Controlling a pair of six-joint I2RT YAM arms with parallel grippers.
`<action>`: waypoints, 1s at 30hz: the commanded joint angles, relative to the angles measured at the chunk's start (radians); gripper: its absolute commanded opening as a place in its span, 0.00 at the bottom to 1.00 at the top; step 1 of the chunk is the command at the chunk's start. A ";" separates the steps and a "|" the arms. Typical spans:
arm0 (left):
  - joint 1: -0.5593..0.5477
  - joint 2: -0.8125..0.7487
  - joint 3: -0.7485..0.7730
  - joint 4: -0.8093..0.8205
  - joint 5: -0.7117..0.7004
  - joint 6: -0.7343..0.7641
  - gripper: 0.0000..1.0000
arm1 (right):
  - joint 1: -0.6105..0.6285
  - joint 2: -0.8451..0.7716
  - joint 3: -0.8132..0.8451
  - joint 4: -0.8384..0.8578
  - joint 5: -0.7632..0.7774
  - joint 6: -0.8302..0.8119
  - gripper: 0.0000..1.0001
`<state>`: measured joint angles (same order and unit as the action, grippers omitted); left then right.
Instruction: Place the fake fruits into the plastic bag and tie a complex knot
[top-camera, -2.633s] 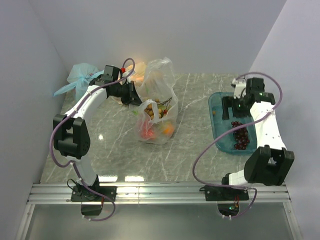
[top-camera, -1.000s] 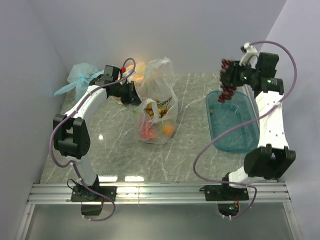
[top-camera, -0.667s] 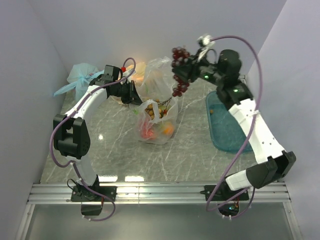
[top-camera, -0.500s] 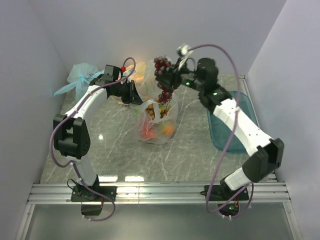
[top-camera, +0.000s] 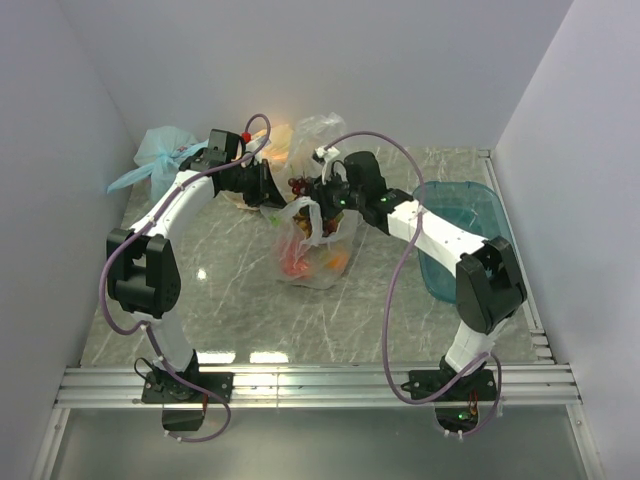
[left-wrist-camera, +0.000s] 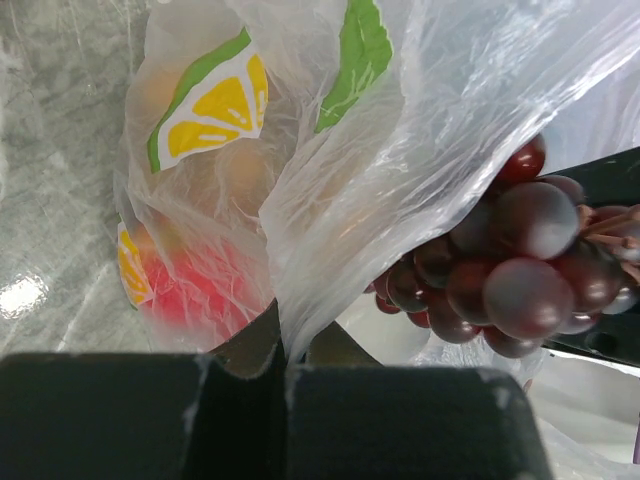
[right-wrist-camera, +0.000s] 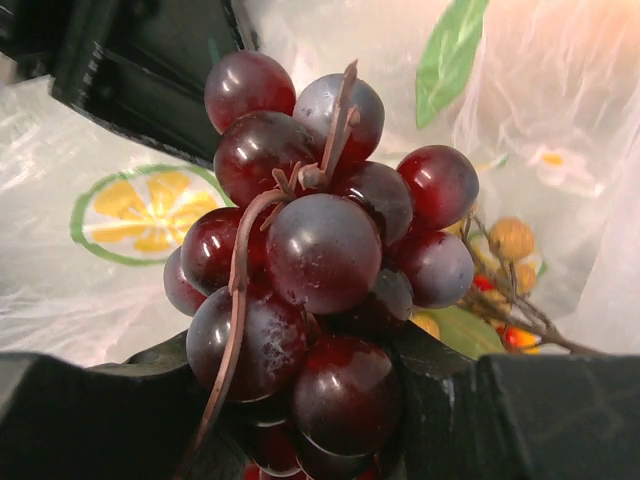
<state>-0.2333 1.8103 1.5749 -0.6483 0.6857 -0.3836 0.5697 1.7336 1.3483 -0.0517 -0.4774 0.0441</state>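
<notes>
The clear plastic bag (top-camera: 318, 240) stands mid-table with red and orange fruits (top-camera: 310, 262) inside. My left gripper (top-camera: 268, 190) is shut on the bag's rim, a pinched fold of film (left-wrist-camera: 300, 310) between its jaws, holding the mouth open. My right gripper (top-camera: 318, 192) is shut on a dark purple grape bunch (right-wrist-camera: 320, 270) and holds it at the bag's mouth. The grapes also show in the left wrist view (left-wrist-camera: 510, 260), beside the film. A red fruit (left-wrist-camera: 190, 290) shows through the plastic. No knot shows.
A teal tray (top-camera: 470, 240) lies right of the bag under the right arm. A tied light blue bag (top-camera: 160, 160) sits at the back left, an orange-yellow bag (top-camera: 280, 140) behind the clear bag. Walls close in left, back and right.
My right gripper lifted the grape bunch out of the teal tray and swung it left to the bag's mouth. The left gripper has held its place on the bag.
</notes>
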 joint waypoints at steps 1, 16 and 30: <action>-0.004 -0.042 0.002 0.032 0.005 -0.005 0.02 | 0.001 -0.026 0.088 -0.030 0.046 -0.026 0.29; -0.011 -0.025 0.025 0.029 0.003 -0.003 0.02 | 0.007 0.046 0.066 0.236 0.364 -0.262 0.35; -0.011 -0.020 0.056 0.018 -0.012 -0.005 0.02 | 0.016 -0.117 0.011 0.086 0.165 -0.394 1.00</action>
<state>-0.2398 1.8103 1.5780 -0.6491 0.6720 -0.3840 0.5785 1.7588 1.3445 0.0921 -0.1940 -0.3347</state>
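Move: The right hand already holds the grapes in the plastic bag's mouth; the fruit pile at the bag's bottom lies nearly straight below, about 3 cm to its left and some 13 cm down. The left gripper's pinch on the bag's rim is roughly 10 cm to the right hand's left, about level with it. The orange-tied bag stands about 15 cm ahead and 16 cm left, lower down. From the left hand, the pile lies some 8 cm right and 13 cm below. The right hand carries the grapes forward about 8 cm inside the bag's mouth, drifting a little to the right and rising slightly, while its wrist turns some 30 degrees so the fingers swing round to point more forward. Near the far end of that reach the fingers spread wide and let go of the grapes, then the open hand eases back about 2 cm and sinks slightly, while the left gripper stays in place and keeps the rim pinched. ##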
